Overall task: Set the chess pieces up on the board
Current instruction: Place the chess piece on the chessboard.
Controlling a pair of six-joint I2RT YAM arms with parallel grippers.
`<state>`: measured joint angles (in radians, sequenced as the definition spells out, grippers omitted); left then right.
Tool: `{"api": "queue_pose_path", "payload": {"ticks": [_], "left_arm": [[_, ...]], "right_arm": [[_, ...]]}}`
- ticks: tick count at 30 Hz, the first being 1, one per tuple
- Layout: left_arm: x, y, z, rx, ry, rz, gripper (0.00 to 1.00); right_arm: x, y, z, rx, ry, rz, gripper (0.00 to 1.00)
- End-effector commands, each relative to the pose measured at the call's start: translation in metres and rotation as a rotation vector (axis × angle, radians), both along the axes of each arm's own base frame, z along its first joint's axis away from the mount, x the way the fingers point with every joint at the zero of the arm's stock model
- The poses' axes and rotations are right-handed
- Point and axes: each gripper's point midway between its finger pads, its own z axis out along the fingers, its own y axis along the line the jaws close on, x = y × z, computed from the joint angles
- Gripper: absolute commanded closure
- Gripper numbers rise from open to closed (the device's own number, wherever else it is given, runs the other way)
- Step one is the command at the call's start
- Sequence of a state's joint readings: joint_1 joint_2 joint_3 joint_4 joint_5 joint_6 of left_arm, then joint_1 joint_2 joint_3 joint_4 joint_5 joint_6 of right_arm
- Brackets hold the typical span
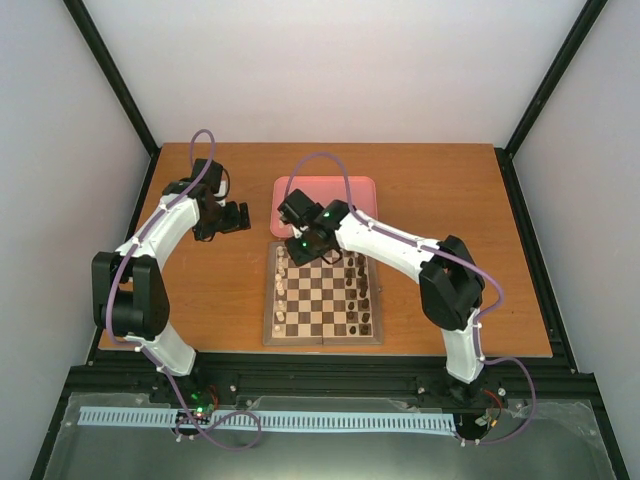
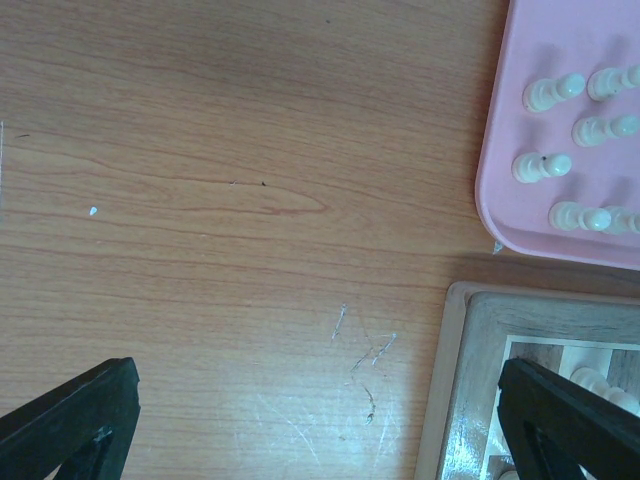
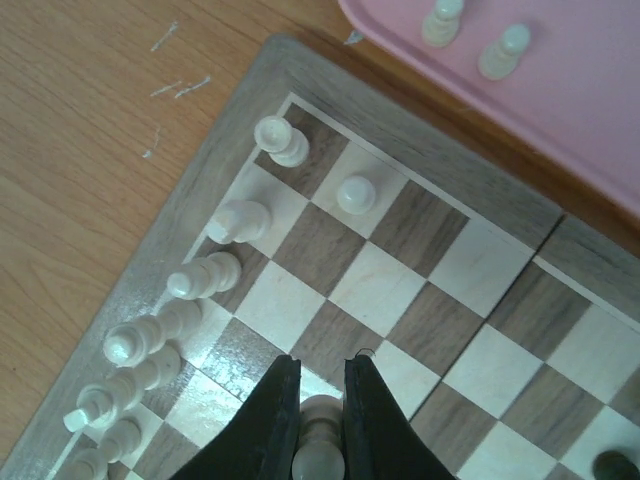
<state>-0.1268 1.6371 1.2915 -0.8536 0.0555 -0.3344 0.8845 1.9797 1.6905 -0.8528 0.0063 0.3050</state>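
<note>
The board (image 1: 270, 318) lies mid-table, with a row of cream chess pieces (image 1: 283, 290) down its left edge. My right gripper (image 3: 323, 362) hangs over the board's far left part, shut on a cream pawn (image 3: 322, 440) pinched between its black fingers. Below it stand cream pieces (image 3: 240, 220) along the board (image 3: 420, 130) edge, and one pawn (image 3: 356, 193) stands a square inward. My left gripper (image 2: 320, 420) is open over bare table left of the board corner (image 2: 470, 400), holding nothing. More cream pieces (image 2: 543, 166) lie on the pink tray (image 2: 510, 200).
Dark brown pieces (image 1: 365, 295) line the board's right edge. The pink tray (image 1: 350, 190) sits just behind the board, touching distance from its far edge. Black frame rails border the table on both sides.
</note>
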Motion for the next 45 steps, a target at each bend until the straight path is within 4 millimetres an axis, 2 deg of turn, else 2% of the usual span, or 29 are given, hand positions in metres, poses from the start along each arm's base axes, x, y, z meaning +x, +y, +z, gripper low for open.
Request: {"api": "queue_pose_path", "payload": {"ticks": [1,7,15,31,45], "left_arm": [[0.009,-0.002,0.019,0.004,-0.061,-0.015,0.0],[0.007,-0.001,0.02,0.011,-0.064,-0.014,0.0],[0.003,0.0,0.017,0.016,-0.061,-0.015,0.0],[0.005,-0.001,0.011,0.015,-0.044,-0.019,0.0],[0.008,-0.002,0.007,0.011,-0.035,-0.021,0.0]], "right_arm": [[-0.001,0.02,0.007,0.079,-0.024,0.004,0.97],[0.003,0.033,-0.014,0.08,-0.033,0.022,0.97],[0.006,0.04,-0.037,0.078,-0.025,0.035,0.97],[0.016,0.045,-0.061,0.038,-0.024,0.038,0.97],[0.026,0.041,-0.067,0.002,-0.046,0.026,0.95]]}}
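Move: The right hand holds a white pawn over the board, bound for the empty dark square about 4 cm to its left, 2 cm ahead and 9 cm below. The pawn already standing is roughly 3 cm farther out than that square; beside the square, about 3 cm to its left, is a white back-row piece, with the corner rook 3 cm beyond that piece. From the idle left hand the square lies some 13 cm right, 6 cm back and 12 cm down. Carry the held pawn left about 4 cm with the right hand, until it is over the empty dark square in the second file, then lower it roughly 6.5 cm into the gap between the standing pawn and the back-row piece, easing about 2 cm forward overall. Keep the fingers shut on it and the wrist nearly as it is. ##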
